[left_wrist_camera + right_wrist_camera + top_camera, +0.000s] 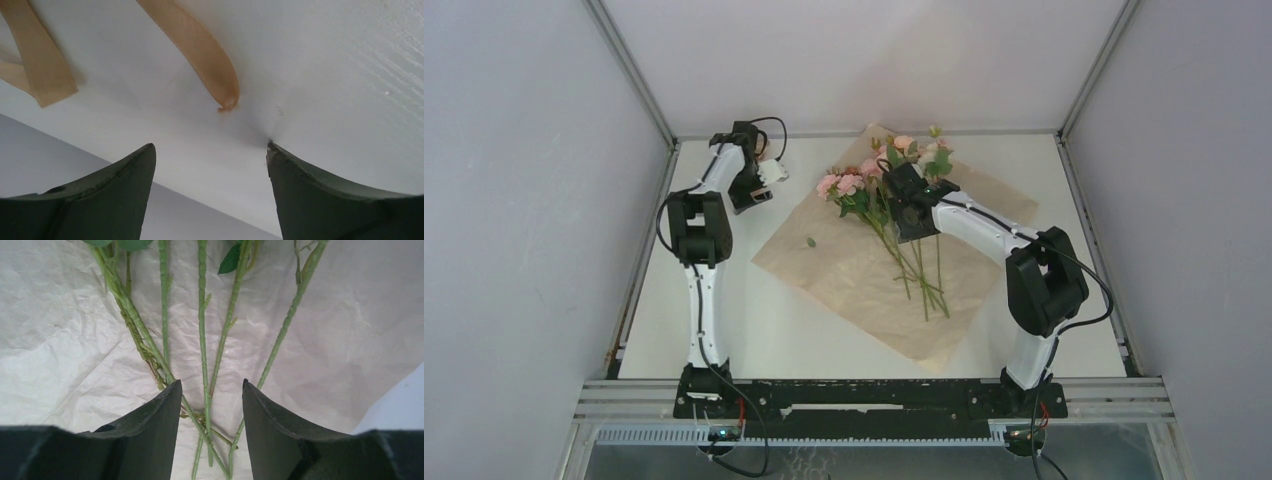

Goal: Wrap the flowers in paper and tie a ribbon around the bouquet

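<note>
The flowers lie on the orange-tan paper in the middle of the table, with pink and cream blooms toward the back and thin green stems fanning toward the front. My right gripper hovers over the stems. In the right wrist view it is open, and several stems cross on the pale crinkled paper below the fingers, none of them pinched. My left gripper is at the back left, off the paper. It stands open and empty just short of a curled ribbon end.
A second length of ribbon lies at the left of the left wrist view. One loose green leaf sits on the paper's left part. White enclosure walls close in the table on the left, back and right.
</note>
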Controlling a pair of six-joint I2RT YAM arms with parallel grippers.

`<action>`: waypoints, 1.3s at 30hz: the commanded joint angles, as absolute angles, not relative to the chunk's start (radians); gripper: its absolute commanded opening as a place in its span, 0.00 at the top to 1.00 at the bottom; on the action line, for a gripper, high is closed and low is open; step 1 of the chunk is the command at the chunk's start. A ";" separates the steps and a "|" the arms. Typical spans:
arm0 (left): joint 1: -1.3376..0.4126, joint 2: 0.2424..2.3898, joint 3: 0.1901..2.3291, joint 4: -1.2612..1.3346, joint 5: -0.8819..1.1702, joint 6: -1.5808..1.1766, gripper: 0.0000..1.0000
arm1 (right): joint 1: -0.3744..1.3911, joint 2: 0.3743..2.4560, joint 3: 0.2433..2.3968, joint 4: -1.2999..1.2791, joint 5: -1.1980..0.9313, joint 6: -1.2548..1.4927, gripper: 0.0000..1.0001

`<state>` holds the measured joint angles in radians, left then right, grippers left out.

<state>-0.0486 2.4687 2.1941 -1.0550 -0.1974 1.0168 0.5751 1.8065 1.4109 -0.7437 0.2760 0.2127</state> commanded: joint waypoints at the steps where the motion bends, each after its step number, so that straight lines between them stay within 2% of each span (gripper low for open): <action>1: -0.085 2.461 2.194 -0.970 -0.265 1.203 0.15 | 0.582 1.753 1.394 -0.759 0.342 0.246 0.44; 5: -0.092 2.468 2.221 -0.958 -0.181 1.245 0.15 | 0.578 1.758 1.391 -0.772 0.372 0.247 0.44; 12: -0.093 2.578 2.448 -1.076 -0.049 1.175 0.13 | 0.576 1.770 1.390 -0.794 0.397 0.255 0.44; 23: -0.104 2.593 2.427 -1.052 -0.107 1.297 0.21 | 0.574 1.782 1.390 -0.811 0.433 0.259 0.44; 28: -0.109 2.594 2.416 -1.093 -0.131 1.329 0.37 | 0.566 1.773 1.390 -0.811 0.444 0.258 0.44; 29: -0.111 2.594 2.416 -1.101 -0.136 1.334 0.44 | 0.565 1.770 1.390 -0.811 0.448 0.258 0.44; 30: -0.111 2.595 2.416 -1.109 -0.142 1.337 0.55 | 0.563 1.767 1.390 -0.813 0.450 0.257 0.44; 33: -0.112 2.598 2.416 -1.139 -0.154 1.342 0.70 | 0.560 1.753 1.390 -0.817 0.463 0.255 0.44; 36: -0.112 2.598 2.410 -1.159 -0.173 1.336 0.98 | 0.557 1.735 1.390 -0.818 0.470 0.248 0.44; 39: -0.111 2.583 2.377 -1.135 -0.197 1.313 1.00 | 0.553 1.708 1.390 -0.817 0.477 0.246 0.44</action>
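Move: The near loose end of the ribbon lies just below the open left fingers, about 3 cm ahead, 3 cm to the right and 2 cm lower; the rest of the ribbon heap is some 11 cm ahead, straight out, and the pink flowers about 22 cm right and 2 cm back. The white flower's stem is against the right hand's right finger, level with it, 2 cm right and 2 cm down; its blooms lie 14 cm ahead and 5 cm right, the other stems 3 cm left and level. The left hand glides out over the ribbon's loose end with fingers wide, about 5 cm forward and 4 cm right while turning some 20 degrees clockwise, pauses, then eases back 2 cm and sinks about 1 cm as its fingers shut fully and pinch the ribbon's end. Meanwhile the right hand, fingers staying half open, sweeps about 4 cm to the right low over the paper, its right finger pushing the white flower's stem along and the hand rolling slightly. ##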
